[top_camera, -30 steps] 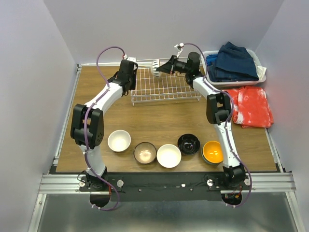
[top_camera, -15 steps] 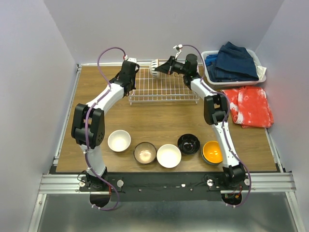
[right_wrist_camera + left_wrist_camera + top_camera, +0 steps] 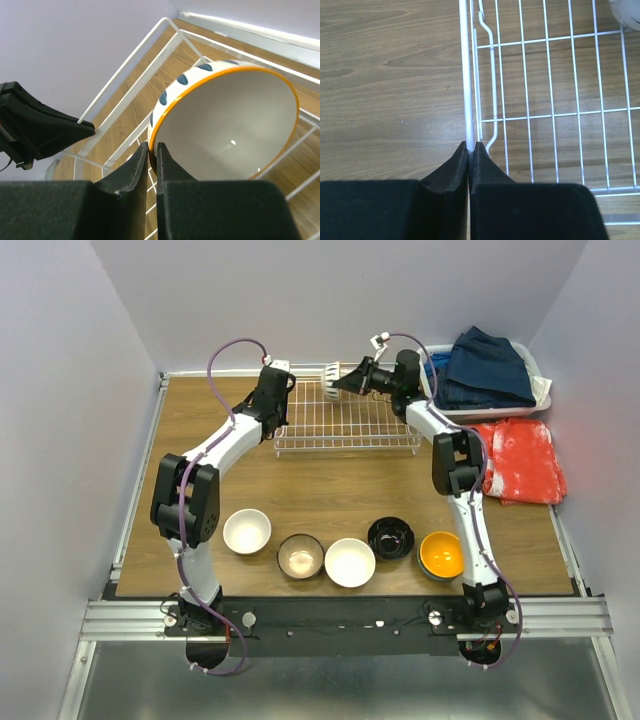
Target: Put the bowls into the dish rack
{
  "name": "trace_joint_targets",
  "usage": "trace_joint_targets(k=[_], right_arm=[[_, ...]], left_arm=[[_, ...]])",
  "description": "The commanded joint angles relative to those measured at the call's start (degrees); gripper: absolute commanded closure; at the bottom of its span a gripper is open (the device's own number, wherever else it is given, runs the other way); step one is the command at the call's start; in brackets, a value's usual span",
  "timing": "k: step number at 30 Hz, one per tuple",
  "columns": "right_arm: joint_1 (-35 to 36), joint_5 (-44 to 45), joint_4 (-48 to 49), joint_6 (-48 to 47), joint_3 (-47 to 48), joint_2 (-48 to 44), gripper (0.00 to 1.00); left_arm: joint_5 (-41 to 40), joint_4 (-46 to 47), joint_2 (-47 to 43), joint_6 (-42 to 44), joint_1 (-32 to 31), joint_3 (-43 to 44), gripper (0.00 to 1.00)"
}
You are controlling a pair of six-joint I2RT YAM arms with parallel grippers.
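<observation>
The white wire dish rack [image 3: 345, 425] lies at the back of the table. My left gripper [image 3: 273, 405] is at its left side, shut on the rack's left rim wire [image 3: 465, 75], which runs between the fingertips [image 3: 470, 145]. My right gripper [image 3: 350, 378] is over the rack's far edge, shut on the rim of a white bowl [image 3: 225, 125] with an orange rim and blue spots [image 3: 332, 376], held tilted on its side. Several other bowls stand in a row near the front: white [image 3: 247, 531], tan-brown [image 3: 300, 555], white [image 3: 350, 562], glossy black [image 3: 391, 538], orange [image 3: 440, 555].
A white basket of blue clothes [image 3: 485, 370] stands at the back right, just beyond my right arm. A red patterned cloth [image 3: 520, 460] lies in front of it. The back wall rises right behind the rack.
My left gripper has closed on the rack's left rim. My right gripper has carried the spotted bowl slightly right and back, and the rack has shifted a little to the right.
</observation>
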Motion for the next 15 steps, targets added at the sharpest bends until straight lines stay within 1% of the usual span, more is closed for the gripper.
trace_joint_targets(k=[1, 4, 10, 15], right_arm=[[-5.4, 2.0, -7.7, -3.9, -2.9, -2.4, 0.77], [-5.5, 3.0, -9.6, -4.8, -3.0, -3.6, 0.69], [-5.9, 4.4, -13.8, -7.4, -5.6, -7.7, 0.64], [-6.6, 5.0, -18.1, -10.2, -9.6, -12.1, 0.6]], left_arm=[[-0.7, -1.3, 0.6, 2.8, 1.1, -0.6, 0.98], [-0.8, -1.1, 0.5, 2.6, 1.1, -0.5, 0.98], [-0.2, -1.1, 0.2, 1.9, 1.8, 0.1, 0.98], [-0.1, -0.6, 0.3, 1.7, 2.0, 0.5, 0.98]])
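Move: The striped bowl stands on its side in the dish rack, mouth facing my right hand; its middle is roughly 3 cm ahead and 3 cm left of that hand, about level with it. From the same hand, the rack's middle lies about 4 cm back, 2 cm right and 7 cm below, and the laundry basket some 29 cm right, 3 cm ahead and 10 cm lower. From my left hand the bowl is about 12 cm ahead and 10 cm right, about level. I open my right fingers further around the bowl's rim, letting it go as I draw that hand about 4 cm to the right, back out of the bowl's mouth, with a small turn of the wrist of under 10 degrees. My left hand stays shut on the rack's left rail, giving only about 1 cm to the right. ##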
